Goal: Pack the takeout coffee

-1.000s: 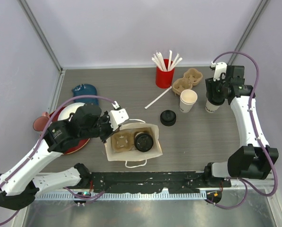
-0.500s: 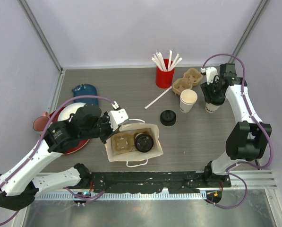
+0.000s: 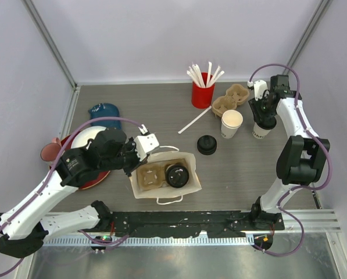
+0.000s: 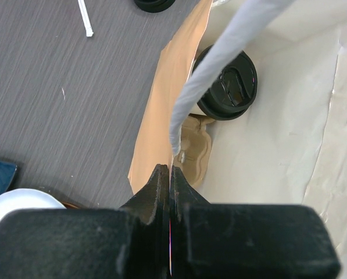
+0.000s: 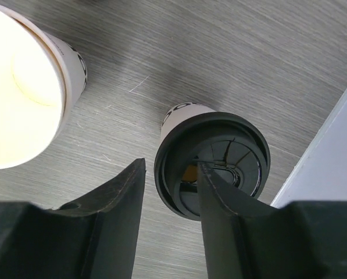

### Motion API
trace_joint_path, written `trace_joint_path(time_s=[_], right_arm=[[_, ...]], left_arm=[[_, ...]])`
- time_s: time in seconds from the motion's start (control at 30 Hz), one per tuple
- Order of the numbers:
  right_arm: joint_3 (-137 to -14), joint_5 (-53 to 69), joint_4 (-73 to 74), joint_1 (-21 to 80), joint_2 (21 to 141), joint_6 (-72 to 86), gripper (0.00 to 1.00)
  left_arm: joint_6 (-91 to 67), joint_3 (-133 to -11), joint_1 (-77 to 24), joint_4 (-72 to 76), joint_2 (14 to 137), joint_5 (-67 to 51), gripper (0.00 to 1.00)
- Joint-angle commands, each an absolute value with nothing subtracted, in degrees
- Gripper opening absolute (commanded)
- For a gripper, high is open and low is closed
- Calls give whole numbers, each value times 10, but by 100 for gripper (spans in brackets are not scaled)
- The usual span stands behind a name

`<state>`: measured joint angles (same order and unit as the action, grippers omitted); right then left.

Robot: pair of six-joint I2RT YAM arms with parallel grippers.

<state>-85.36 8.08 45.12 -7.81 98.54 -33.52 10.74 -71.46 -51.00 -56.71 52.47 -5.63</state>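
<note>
One takeout coffee [image 3: 176, 174], a white cup with a black sip lid [image 4: 226, 84], stands in a brown cardboard carrier [image 3: 148, 176] inside the white paper bag [image 3: 188, 160]. My left gripper [image 4: 169, 170] is shut on the bag's left rim [image 4: 161, 116], just below the bag's white handle [image 4: 219, 52]. The other takeout coffee [image 5: 217, 160] stands at the far right [image 3: 258, 131]. My right gripper [image 5: 170, 165] hangs open just above it. Its right finger [image 5: 231, 209] lies across the lid. Its left finger [image 5: 112, 203] stays apart from the rim.
A lidless white cup [image 3: 231, 123] stands left of the right gripper, with a stack of black lids [image 3: 206, 144] nearer the bag. Behind are a red cup of straws [image 3: 201, 93], a spare carrier [image 3: 231, 97] and a loose straw [image 3: 194, 121]. A red plate [image 3: 95, 177] and blue cloth [image 3: 105, 111] lie left.
My right gripper has shifted slightly back and left over the lidded cup, its arm swinging inward, and its jaws have narrowed a little. The left arm and the bag have not moved.
</note>
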Motion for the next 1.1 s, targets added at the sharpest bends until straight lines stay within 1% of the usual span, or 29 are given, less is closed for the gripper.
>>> trace_joint_path(time_s=[0.0, 0.1, 0.3, 0.43, 0.5, 0.57, 0.6, 0.67, 0.7, 0.8, 0.9, 1.07], right_arm=[[-877, 99, 439, -82, 991, -336, 45], [-864, 99, 439, -85, 982, -339, 43], [-853, 100, 439, -96, 979, -338, 34], [-848, 101, 445, -98, 974, -338, 33], [-846, 106, 446, -98, 969, -340, 27], [-844, 105, 446, -99, 968, -339, 25], [-843, 103, 445, -99, 969, -339, 20], [-842, 102, 446, -99, 970, -336, 15], [-843, 103, 446, -99, 969, -335, 9], [-847, 104, 450, -99, 956, -335, 3], [-850, 97, 456, -99, 935, -333, 1], [-866, 98, 464, -99, 900, -309, 1]], left_arm=[[103, -736, -512, -555, 523, -61, 0], [105, -735, -512, -552, 523, -57, 0], [106, -734, -512, -551, 524, -59, 0], [107, -733, -512, -551, 522, -61, 0], [106, -733, -512, -549, 521, -60, 0], [105, -731, -512, -549, 521, -60, 0], [106, -731, -512, -548, 520, -59, 0], [105, -731, -512, -548, 520, -59, 0], [106, -732, -512, -548, 520, -58, 0], [106, -730, -512, -547, 519, -55, 0], [101, -725, -512, -541, 519, -52, 0], [79, -721, -512, -534, 520, -54, 0]])
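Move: The lidded coffee cup is my right hand's target: its middle is about 3 cm to the right, 1 cm ahead and 5 cm below, with the lid's left rim between my open fingers. The white cups stand some 12 cm left and 1 cm back; the cup carrier is roughly 15 cm ahead and 10 cm left. From my left hand, the coffee cup is about 52 cm right, 25 cm ahead and 18 cm lower. I close my right fingers from about half open to almost shut on the left rim of the coffee cup's lid, one finger outside it and one over its top, easing about 1 cm right and barely 1 cm down. Then, pinching the rim, I start up by nearly 2 cm and draw slightly back. My left hand stays still, keeping the bag's edge pinched. ##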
